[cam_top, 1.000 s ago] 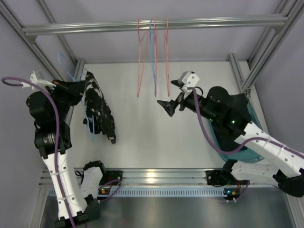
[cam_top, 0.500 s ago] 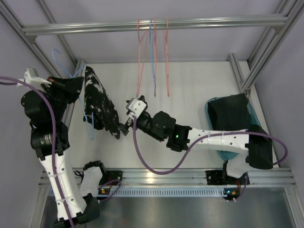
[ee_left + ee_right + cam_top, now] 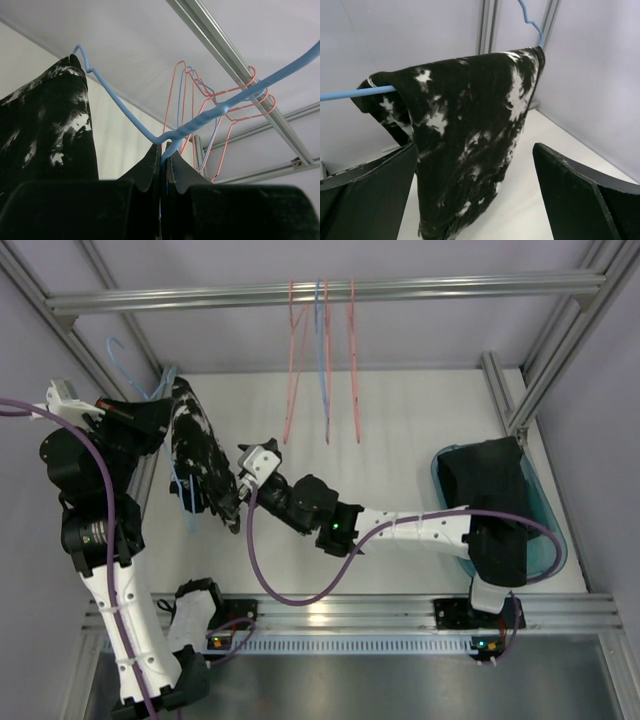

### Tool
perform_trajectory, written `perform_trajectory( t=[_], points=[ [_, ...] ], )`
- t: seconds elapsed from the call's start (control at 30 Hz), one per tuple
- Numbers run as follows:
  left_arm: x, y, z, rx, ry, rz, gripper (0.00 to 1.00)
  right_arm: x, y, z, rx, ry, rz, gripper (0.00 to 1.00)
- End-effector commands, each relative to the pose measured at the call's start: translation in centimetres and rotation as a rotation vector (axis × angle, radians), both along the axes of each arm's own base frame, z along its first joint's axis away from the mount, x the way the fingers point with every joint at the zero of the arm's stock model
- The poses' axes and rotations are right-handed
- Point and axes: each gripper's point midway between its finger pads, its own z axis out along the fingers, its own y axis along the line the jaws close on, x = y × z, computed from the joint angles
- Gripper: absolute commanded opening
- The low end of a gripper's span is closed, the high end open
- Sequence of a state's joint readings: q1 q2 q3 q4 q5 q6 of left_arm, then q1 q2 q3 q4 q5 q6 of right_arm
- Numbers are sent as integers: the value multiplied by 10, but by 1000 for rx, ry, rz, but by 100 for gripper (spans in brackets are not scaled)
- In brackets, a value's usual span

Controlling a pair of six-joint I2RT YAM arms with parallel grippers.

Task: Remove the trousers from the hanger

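Observation:
The trousers (image 3: 205, 462), black with white splotches, hang folded over a blue wire hanger (image 3: 186, 508) at the left of the table. My left gripper (image 3: 160, 422) is shut on the hanger's wire just below its neck. In the left wrist view the jaws (image 3: 164, 155) pinch the blue wire (image 3: 125, 117), with the trousers (image 3: 45, 130) to their left. My right gripper (image 3: 233, 495) is open just right of the cloth's lower end. In the right wrist view the trousers (image 3: 470, 115) hang ahead between its wide-spread fingers (image 3: 474, 147), without touching either, and the hanger bar (image 3: 355, 93) sticks out left.
Several pink and blue empty hangers (image 3: 325, 360) hang from the far rail (image 3: 450, 285). A teal bin (image 3: 545, 530) at the right holds a plain black cloth (image 3: 480, 472). Metal frame posts (image 3: 505, 390) stand at the table corners. The right arm stretches across the table's middle.
The right arm has swung from the right side across the table to the trousers, its jaws staying open. The left arm has shifted the hanger slightly, still gripping it.

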State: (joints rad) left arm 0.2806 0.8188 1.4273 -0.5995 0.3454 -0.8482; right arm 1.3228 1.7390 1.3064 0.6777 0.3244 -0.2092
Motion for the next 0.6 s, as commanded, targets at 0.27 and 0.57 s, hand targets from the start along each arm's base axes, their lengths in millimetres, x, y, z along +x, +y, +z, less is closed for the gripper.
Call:
perform_trajectory(
  t=[0.27, 0.57],
  points=[
    [-19, -6, 77, 61, -259, -1, 0, -21, 32, 16, 128, -10, 60, 100],
    [-26, -11, 86, 54, -281, -23, 0, 26, 28, 11, 132, 6, -105, 98]
  ],
)
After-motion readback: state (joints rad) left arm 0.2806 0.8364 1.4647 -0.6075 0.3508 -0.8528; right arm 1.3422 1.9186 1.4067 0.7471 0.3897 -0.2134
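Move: The black-and-white trousers, draped over the blue hanger, have their middle roughly 6 cm left of the open right hand, 4 cm ahead and 3 cm below; the pinched hanger neck is about 9 cm left, 8 cm ahead and 14 cm up. The nearest empty pink hanger is some 19 cm ahead of the right hand, 14 cm right and 10 cm up. From the left hand, the trousers' middle is about 17 cm below, 4 cm back and 4 cm right. The hanging trousers are approached from their right by the right hand, which goes about 4 cm left while sinking some 3.5 cm, easing back a little first and then forward about 2 cm. Its fingers stay wide open to either side of the cloth's line, the wrist barely turning; contact can't be made out. The left hand keeps its pinch on the hanger's neck, nearly still. ##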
